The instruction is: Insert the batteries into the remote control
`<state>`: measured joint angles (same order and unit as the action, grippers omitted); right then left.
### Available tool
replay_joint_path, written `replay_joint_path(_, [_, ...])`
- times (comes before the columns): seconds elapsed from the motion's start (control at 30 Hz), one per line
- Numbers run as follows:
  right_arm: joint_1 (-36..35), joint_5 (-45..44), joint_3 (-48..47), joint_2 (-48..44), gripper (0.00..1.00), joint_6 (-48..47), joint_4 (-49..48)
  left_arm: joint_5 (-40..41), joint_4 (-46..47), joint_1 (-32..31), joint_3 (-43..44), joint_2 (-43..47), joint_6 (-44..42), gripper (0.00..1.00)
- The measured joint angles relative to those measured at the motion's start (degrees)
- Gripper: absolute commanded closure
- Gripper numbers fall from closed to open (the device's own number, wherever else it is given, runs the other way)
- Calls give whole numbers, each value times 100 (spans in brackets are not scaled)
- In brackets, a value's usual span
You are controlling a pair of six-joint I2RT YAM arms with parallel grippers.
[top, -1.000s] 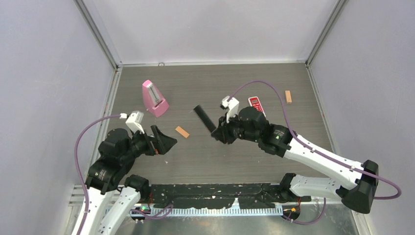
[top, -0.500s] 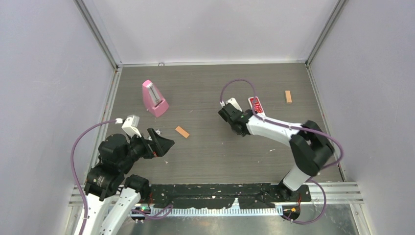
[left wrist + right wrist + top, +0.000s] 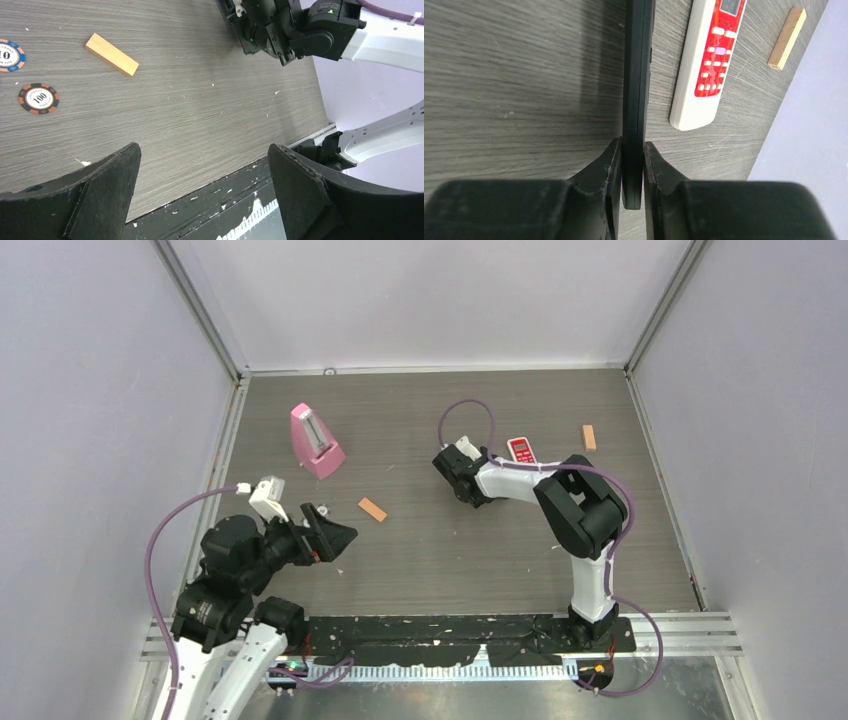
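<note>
My right gripper (image 3: 633, 143) is shut on a black remote control (image 3: 638, 75), which I see edge-on, standing on its long side over the table. In the top view the right gripper (image 3: 455, 478) sits mid-table and hides the black remote. A white remote with a red face (image 3: 709, 60) lies flat just right of it, also visible from above (image 3: 521, 450). My left gripper (image 3: 202, 150) stands wide open with nothing in it, well above the table's left side. The batteries are out of view.
A pink metronome (image 3: 316, 441) stands at the back left. An orange wooden block (image 3: 372, 509) lies mid-table, and another block (image 3: 589, 437) lies by the right wall. Two poker chips (image 3: 38, 97) lie to the left. Black tape (image 3: 450, 628) lines the front edge.
The right arm has folded back, carrying the black remote toward the rear to a spot beside the red-faced remote. The left arm drew back slightly, its gripper still open.
</note>
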<state>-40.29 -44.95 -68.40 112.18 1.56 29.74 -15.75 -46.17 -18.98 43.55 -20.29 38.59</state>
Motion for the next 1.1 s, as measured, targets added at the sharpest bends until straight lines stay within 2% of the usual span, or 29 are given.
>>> replay_joint_path(0.03, [4, 4, -9, 11, 66, -11, -35, -15, 0, 0, 0, -2, 0, 0])
replay_joint_path(0.1, [26, 61, -15, 11, 56, -59, -94, -50, 0, 0, 0, -13, 7, 1])
replay_joint_path(0.23, [39, 44, -63, 20, 41, -192, -72, -96, -7, 0, 0, -57, 48, 0])
replay_joint_path(0.4, [81, 437, -87, -201, 33, -181, -52, -146, -234, 0, 35, -315, 136, 0])
replay_joint_path(0.57, [79, 1346, -28, -638, 32, 11, 48, 120, -833, -2, 251, -691, 378, 0])
replay_joint_path(0.7, [98, 2037, 234, -1679, 31, 319, 201, 573, -1349, -2, 546, -680, 656, 0])
replay_joint_path(0.83, [221, 2441, 463, -3235, 30, 715, 339, 621, -1414, -2, 772, -487, 680, 1])
replay_joint_path(1.1, [363, 2245, 496, -6092, 28, 1268, 1040, 376, -1375, -2, 953, 116, -11, 0])
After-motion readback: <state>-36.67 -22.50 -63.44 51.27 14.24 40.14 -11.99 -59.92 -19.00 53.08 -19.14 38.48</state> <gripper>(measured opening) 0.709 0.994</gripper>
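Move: My right hand holds the black remote on its edge just over the table, gripping near its near end; the remote's middle is about 4 cm ahead and 1 cm to the left, level with my fingers. The white-and-red remote is some 9 cm ahead and 6 cm to the right, 2 cm lower; the wooden block is roughly 14 cm ahead and 23 cm right. From my empty left hand, the black remote lies around 24 cm ahead, 32 cm right and 22 cm below. I open my right fingers where they are and let go of the black remote, ease the hand about 4 cm left, then sweep it steeply up some 25 cm and back about 10, drifting right at the end, while its left side rolls up some 50 degrees and the fingertips swing upward. My open left hand dips 3 cm, then lifts and draws back a little. ##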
